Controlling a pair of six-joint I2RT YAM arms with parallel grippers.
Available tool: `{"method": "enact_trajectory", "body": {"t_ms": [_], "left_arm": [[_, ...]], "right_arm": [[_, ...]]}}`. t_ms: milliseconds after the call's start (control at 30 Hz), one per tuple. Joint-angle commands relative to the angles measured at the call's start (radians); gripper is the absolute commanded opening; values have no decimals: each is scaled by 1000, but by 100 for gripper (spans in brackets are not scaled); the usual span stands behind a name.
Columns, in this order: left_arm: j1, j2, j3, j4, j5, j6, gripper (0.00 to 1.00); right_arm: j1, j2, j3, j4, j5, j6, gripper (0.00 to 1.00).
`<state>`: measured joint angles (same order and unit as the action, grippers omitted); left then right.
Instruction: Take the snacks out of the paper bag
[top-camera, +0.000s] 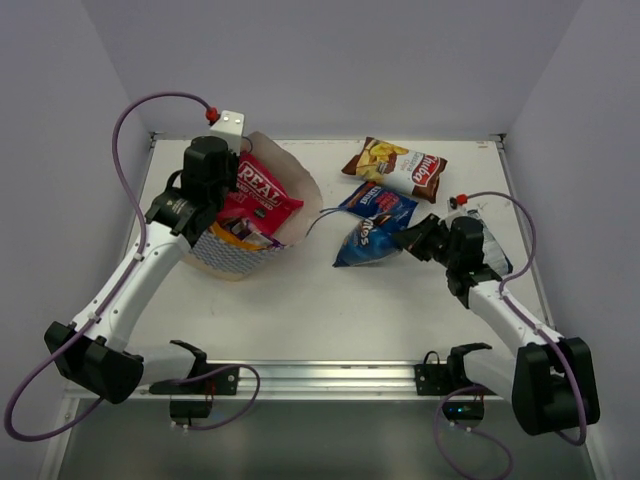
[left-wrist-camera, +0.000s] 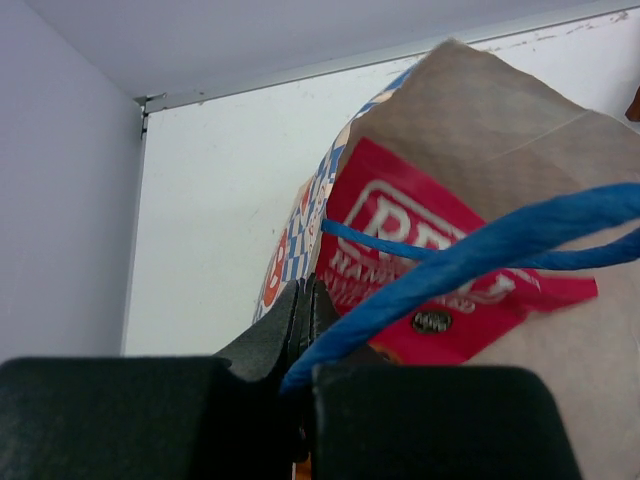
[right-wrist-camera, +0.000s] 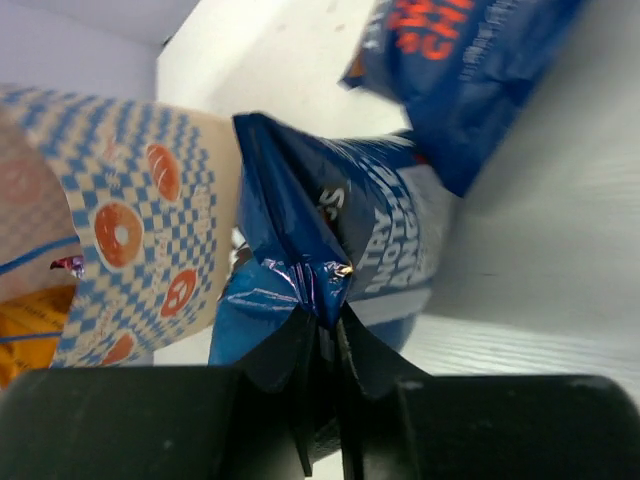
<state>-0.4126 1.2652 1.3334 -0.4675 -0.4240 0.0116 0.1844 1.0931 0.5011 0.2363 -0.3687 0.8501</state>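
Observation:
The paper bag (top-camera: 298, 190) stands upright at the left with its mouth facing up. A red packet (top-camera: 262, 195) and an orange one (top-camera: 238, 232) show inside it. My left gripper (top-camera: 222, 205) is at the bag's rim, shut on the blue string handle (left-wrist-camera: 480, 250) in front of the red packet (left-wrist-camera: 400, 230). My right gripper (top-camera: 408, 240) pinches the crimped edge of the blue Doritos packet (top-camera: 365, 240), which rests on the table right of the bag. In the right wrist view the foil (right-wrist-camera: 290, 210) sits between the jaws of my right gripper (right-wrist-camera: 325, 315), with the checkered bag (right-wrist-camera: 150, 200) behind.
A second blue packet (top-camera: 380, 203) lies just behind the Doritos one. A yellow-brown packet with a red label (top-camera: 395, 165) sits near the back edge. A blue-and-white packet (top-camera: 493, 248) lies beside my right arm. White walls close in the table's sides and back.

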Motion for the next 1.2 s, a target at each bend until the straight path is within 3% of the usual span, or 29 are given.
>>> {"method": "enact_trajectory", "body": {"t_ms": [0,67,100,133,200,233,333,467,700,900,1167], "left_arm": [[6,-1,47,15,1,33,0],[6,-6,44,21,11,40,0],[8,-9,40,24,17,45,0],[8,-12,38,29,24,47,0],[6,-13,38,32,40,50,0],[6,-13,36,32,48,51,0],[6,-16,29,32,70,56,0],[6,-27,17,33,88,60,0],[6,-58,-2,38,125,73,0],[6,-78,-26,41,156,79,0],[6,-84,-33,33,191,70,0]], "right_arm": [[-74,-9,-32,2,34,41,15],[-95,-70,-3,-199,117,-3,29],[-95,-97,45,-272,225,-17,50],[-95,-125,71,-398,272,-32,58],[-95,-208,155,-492,394,-75,78],[-94,-231,183,-543,413,-95,81],[-77,-297,284,-551,410,-167,87],[45,-285,370,-393,288,-307,88],[386,63,690,-296,125,-532,88],[518,407,925,-316,123,-657,88],[561,701,1013,-183,195,-689,89]]}}
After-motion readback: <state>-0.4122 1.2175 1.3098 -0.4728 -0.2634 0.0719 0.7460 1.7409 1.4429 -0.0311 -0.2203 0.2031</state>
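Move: Across to the right hand's left, some 30 cm off, 7 cm farther out and a few centimetres higher, the red snack bag sits in the tilted paper bag. The orange snack bag there lies about 34 cm left, level. The light-blue chips bag hangs from these fingertips, its middle about 6 cm left; the navy snack bag is some 9 cm ahead, 4 cm left. From the left hand, the red one is roughly 6 cm right, 2 cm ahead, 14 cm below. Opening wide, the right hand lets go of the light-blue chips bag while drawing off about 9 cm to the right with a small dip, then rises and sweeps back left over it, some 33 cm, sinking at the end into the paper bag's mouth beside the red snack bag. It turns about 25 degrees counter-clockwise and rolls, fingers open. The left hand keeps its pinch on the blue handle, easing 2 cm right and turning 10 degrees clockwise. ##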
